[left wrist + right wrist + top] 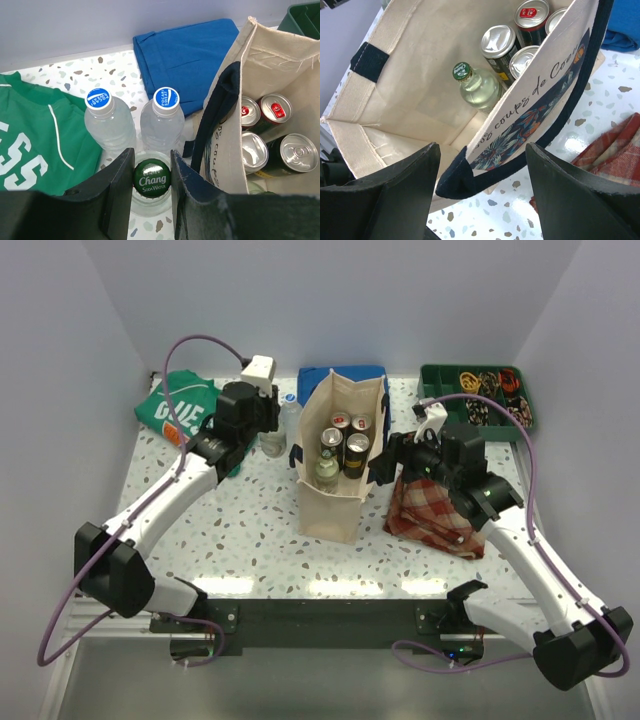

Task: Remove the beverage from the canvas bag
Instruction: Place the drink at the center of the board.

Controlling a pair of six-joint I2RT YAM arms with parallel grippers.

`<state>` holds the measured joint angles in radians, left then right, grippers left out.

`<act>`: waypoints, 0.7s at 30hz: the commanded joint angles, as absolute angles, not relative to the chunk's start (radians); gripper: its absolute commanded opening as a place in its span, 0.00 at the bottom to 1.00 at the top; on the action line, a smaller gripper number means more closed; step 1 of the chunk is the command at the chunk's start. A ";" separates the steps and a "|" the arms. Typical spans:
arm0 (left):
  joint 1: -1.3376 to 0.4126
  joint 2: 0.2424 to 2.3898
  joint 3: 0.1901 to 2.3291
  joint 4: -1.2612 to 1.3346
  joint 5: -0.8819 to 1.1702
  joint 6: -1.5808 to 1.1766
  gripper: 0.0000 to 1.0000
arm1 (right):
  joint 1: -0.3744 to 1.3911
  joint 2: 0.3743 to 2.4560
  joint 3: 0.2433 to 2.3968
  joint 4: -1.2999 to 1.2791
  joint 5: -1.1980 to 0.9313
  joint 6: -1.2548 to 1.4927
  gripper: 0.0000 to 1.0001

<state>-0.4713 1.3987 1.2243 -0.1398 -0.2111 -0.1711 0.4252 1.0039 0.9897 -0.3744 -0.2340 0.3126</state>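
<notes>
The cream canvas bag stands upright mid-table with its mouth open. Inside are several cans and a clear glass bottle with a green cap. My left gripper is outside the bag, just left of it, shut on the neck of a green-capped Chang soda water bottle. This bottle sits beside two blue-capped plastic bottles. Whether it rests on the table I cannot tell. My right gripper is open, straddling the bag's right wall and navy handle without gripping them.
A folded blue cloth lies behind the bag. A green shirt is at the back left. A red plaid cloth lies under my right arm. A green tray of small items sits at the back right.
</notes>
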 commanded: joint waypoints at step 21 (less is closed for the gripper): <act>-0.460 1.479 1.025 0.410 -0.158 -0.236 0.00 | 0.426 1.026 1.005 -0.347 -0.244 0.305 0.73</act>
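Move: The soda bottle hangs by its cap from the left fingers. It is bound for the bare table about 28 cm below them, some 1 cm farther out and 2 cm to the right. Two Pocari bottles stand beyond, caps about 8 cm below the hand: the right one 9 cm ahead and 4 cm right, the left one 11 cm ahead and 4 cm left. The canvas bag's middle is roughly 18 cm right and 2 cm back. From the right hand, that spot lies about 14 cm ahead and 28 cm left. The soda bottle, still pinched at its green cap, is lowered by the left hand about 8.5 cm towards the bare patch just short of the right Pocari bottle and left of the bag, drifting only a little to the right. The descent quickens, then eases at the end; the wrist barely tilts and the fingers keep their hold. ##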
